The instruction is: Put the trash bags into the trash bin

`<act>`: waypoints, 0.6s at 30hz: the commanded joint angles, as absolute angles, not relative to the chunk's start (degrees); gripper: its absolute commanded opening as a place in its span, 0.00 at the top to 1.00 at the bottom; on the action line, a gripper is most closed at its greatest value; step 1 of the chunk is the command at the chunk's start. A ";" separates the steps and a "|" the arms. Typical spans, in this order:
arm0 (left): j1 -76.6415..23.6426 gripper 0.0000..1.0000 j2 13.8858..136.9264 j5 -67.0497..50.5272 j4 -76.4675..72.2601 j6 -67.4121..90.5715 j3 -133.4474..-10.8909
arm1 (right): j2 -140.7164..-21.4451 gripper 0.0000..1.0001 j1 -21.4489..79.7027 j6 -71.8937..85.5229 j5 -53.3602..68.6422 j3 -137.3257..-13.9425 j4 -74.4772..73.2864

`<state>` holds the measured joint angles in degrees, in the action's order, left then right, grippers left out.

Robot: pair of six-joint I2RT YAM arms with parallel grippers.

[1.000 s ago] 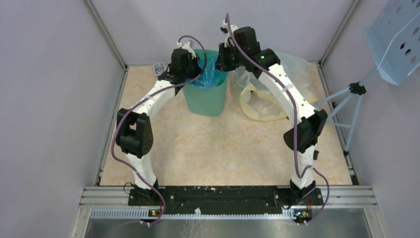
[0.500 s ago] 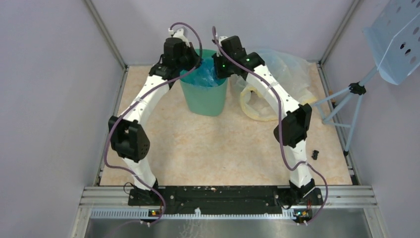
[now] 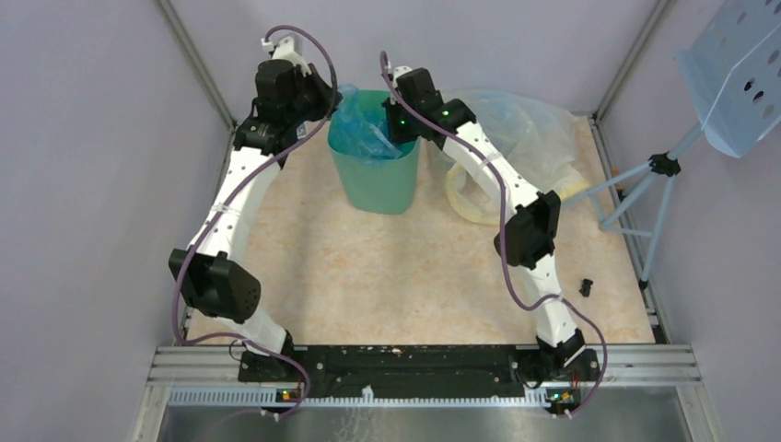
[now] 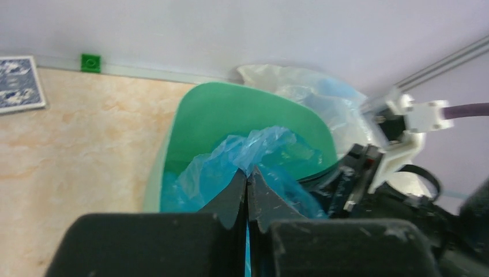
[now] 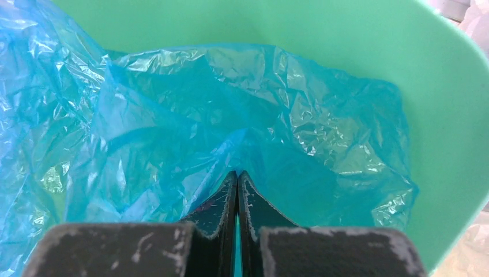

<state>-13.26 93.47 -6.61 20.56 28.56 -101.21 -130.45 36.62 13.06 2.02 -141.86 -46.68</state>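
The mint-green trash bin (image 3: pixel 379 189) stands upright at the back middle of the table. A crinkly blue trash bag (image 3: pixel 361 131) lies in it and rises over the left rim. My left gripper (image 3: pixel 333 103) is shut on a fold of the bag and holds it up at the bin's left rim; the pinch shows in the left wrist view (image 4: pixel 248 171), above the bin (image 4: pixel 199 112). My right gripper (image 3: pixel 398 129) is inside the bin on the right, shut on the bag (image 5: pixel 190 115); its fingers meet in the right wrist view (image 5: pixel 237 175), with the bin wall (image 5: pixel 438 133) behind.
A larger clear yellowish plastic bag (image 3: pixel 516 138) lies right of the bin against the back wall. A patterned card (image 4: pixel 17 82) and a small green block (image 4: pixel 90 62) lie at the back left. A pale-blue perforated panel on a stand (image 3: pixel 737 74) stands at the right. A small black part (image 3: pixel 586 287) lies near the right edge.
My left gripper has moved left and up from over the bin, pulling the blue bag up over the left rim. My right gripper has gone lower into the bin.
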 commanded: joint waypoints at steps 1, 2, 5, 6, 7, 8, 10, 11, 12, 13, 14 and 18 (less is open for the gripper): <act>-10.14 1.00 89.89 -8.36 20.88 28.68 -99.07 | -124.47 1.00 35.69 13.09 0.73 -142.14 -45.22; -9.46 1.00 89.43 -8.61 20.69 28.80 -98.79 | -122.83 1.00 34.81 13.79 1.44 -141.57 -44.87; -8.33 1.00 88.65 -9.49 19.86 29.15 -98.56 | -118.31 1.00 31.61 15.42 4.22 -139.00 -43.03; -8.20 1.00 88.48 -9.65 19.55 29.26 -98.69 | -117.14 1.00 30.47 15.77 4.79 -138.20 -42.46; -8.18 1.00 88.43 -9.93 19.06 29.31 -98.78 | -116.04 1.00 29.18 16.00 5.40 -137.75 -42.11; -8.17 1.00 88.46 -9.96 18.55 29.39 -98.79 | -115.61 1.00 28.20 16.19 6.17 -137.69 -42.09; -8.17 1.00 88.78 -9.85 17.76 29.53 -99.10 | -115.68 1.00 26.65 16.57 7.44 -138.40 -42.22; -8.17 1.00 89.29 -9.78 17.63 29.53 -99.54 | -116.00 1.00 26.03 16.67 8.16 -138.87 -42.50; -8.12 1.00 90.01 -9.77 17.77 29.41 -100.36 | -116.46 1.00 25.65 16.67 8.63 -139.41 -42.84; -8.09 1.00 90.95 -9.88 17.93 29.27 -101.19 | -116.94 1.00 25.47 16.70 8.79 -139.81 -43.32; -8.04 1.00 91.97 -9.74 18.06 29.08 -101.91 | -117.36 1.00 25.36 16.74 8.99 -139.90 -43.47; -6.86 1.00 97.45 -10.51 18.08 29.52 -107.00 | -119.38 1.00 23.94 18.00 9.21 -141.40 -42.56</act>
<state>-7.92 93.12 -9.30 20.51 29.04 -101.12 -118.04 23.88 16.58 7.05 -138.89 -43.64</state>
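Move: At the left hand, which already pinches one edge of the blue trash bag, the bin's middle lies about 9 cm to the right, 4 cm farther out and some 26 cm below; the playing cards are roughly 20 cm left and 22 cm ahead on the table. From the right hand, holding the bag down in the bin mouth, the bin's middle is about 4 cm ahead, 4 cm left and 12 cm lower, the clear bag some 32 cm right and 12 cm ahead. Spreading the bag: the right hand keeps its pinch on the blue film and climbs out of the bin mouth, about 11 cm up and as far right, slightly forward, to over the right rim, twisting some 15 degrees. The left hand, also still pinching, draws about 4 cm left, away from the bin, dipping a couple of centimetres and rising again. ##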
